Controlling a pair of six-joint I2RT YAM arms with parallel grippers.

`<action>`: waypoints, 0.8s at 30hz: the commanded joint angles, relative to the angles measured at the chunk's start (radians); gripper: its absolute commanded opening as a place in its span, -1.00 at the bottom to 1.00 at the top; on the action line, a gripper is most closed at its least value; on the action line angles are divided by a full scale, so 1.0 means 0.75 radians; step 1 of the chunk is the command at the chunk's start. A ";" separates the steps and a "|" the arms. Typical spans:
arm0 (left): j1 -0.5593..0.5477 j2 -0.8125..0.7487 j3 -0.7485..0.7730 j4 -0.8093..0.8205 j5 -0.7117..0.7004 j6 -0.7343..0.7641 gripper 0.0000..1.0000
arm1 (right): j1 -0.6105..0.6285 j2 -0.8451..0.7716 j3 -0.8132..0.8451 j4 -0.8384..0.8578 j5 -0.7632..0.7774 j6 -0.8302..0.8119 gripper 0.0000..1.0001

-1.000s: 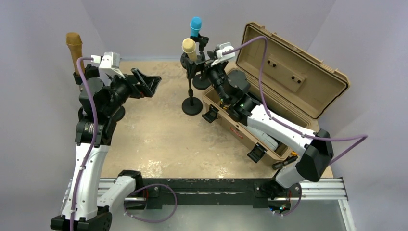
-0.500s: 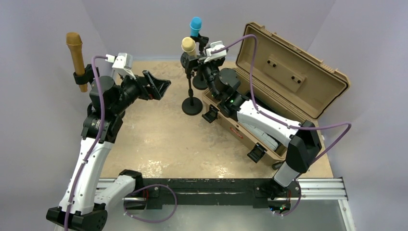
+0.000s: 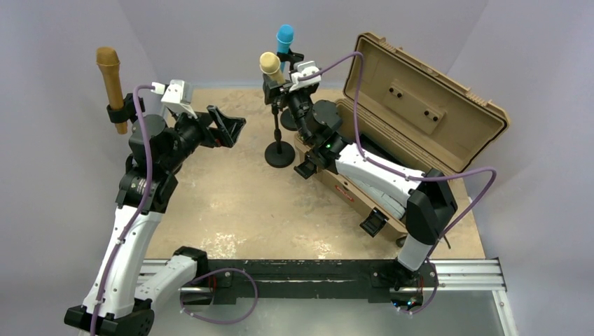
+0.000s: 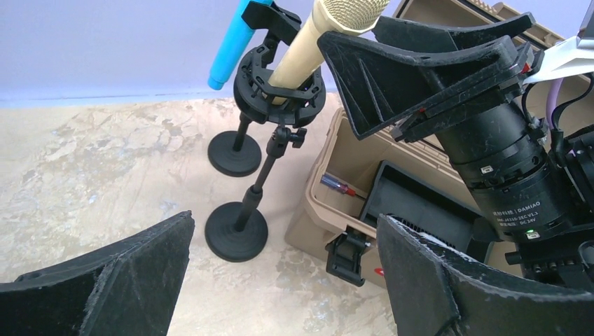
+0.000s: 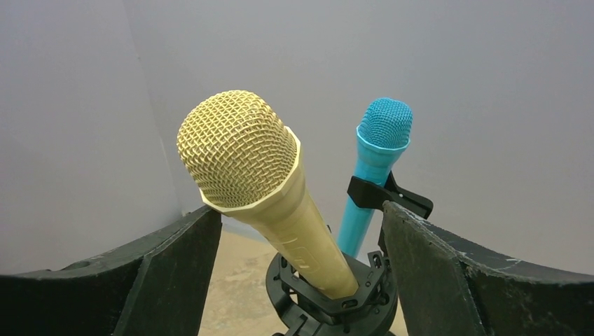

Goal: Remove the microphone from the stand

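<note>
A gold microphone (image 3: 270, 64) stands tilted in a black shock-mount stand (image 3: 279, 152). My right gripper (image 3: 279, 84) is open at the mount. In the right wrist view its fingers (image 5: 175, 273) stand either side of the gold microphone's (image 5: 287, 203) body, just above the mount ring (image 5: 336, 297), with gaps on both sides. My left gripper (image 3: 228, 124) is open and empty, left of the stand. In the left wrist view (image 4: 284, 227) it looks at the stand's base (image 4: 236, 231) and the gold microphone (image 4: 315, 42).
A blue microphone (image 3: 284, 36) sits in a second stand just behind the gold one. A brown microphone (image 3: 108, 70) is clipped at the far left. An open tan case (image 3: 420, 98) lies to the right of the stands, its front wall (image 4: 329, 210) near the base.
My right gripper has moved slightly left at the gold microphone, and its fingers now flank it. My left gripper moved slightly right toward the stand, then held.
</note>
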 commanded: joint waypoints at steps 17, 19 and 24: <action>-0.009 -0.011 -0.003 0.026 -0.057 0.040 0.99 | 0.029 0.124 0.143 0.191 0.044 -0.268 0.24; -0.009 -0.008 -0.004 0.028 -0.058 0.038 0.99 | 0.034 0.116 0.134 0.209 0.047 -0.288 0.20; -0.009 -0.006 -0.006 0.028 -0.063 0.039 0.99 | 0.057 0.094 0.158 0.214 0.051 -0.353 -0.09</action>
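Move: The yellow microphone, leaning back out of its ring clamp, stands just before the right hand's open fingers: its middle is about 4 cm ahead, 2 cm to the left and 2 cm lower. The blue microphone is some 13 cm ahead and 2 cm right, about level; the open case's middle lies roughly 30 cm right, 5 cm back and 28 cm below. From the left hand, the yellow microphone is about 17 cm ahead and 13 cm right, near its height. The yellow microphone's upper handle, just below its head, is brought between the right fingers: the hand lifts about 1 cm, then eases left and forward, roughly 2 cm in all, while sinking 2 cm. It rolls some 10 degrees, left side dipping, as the fingers close from wide open to about half. ##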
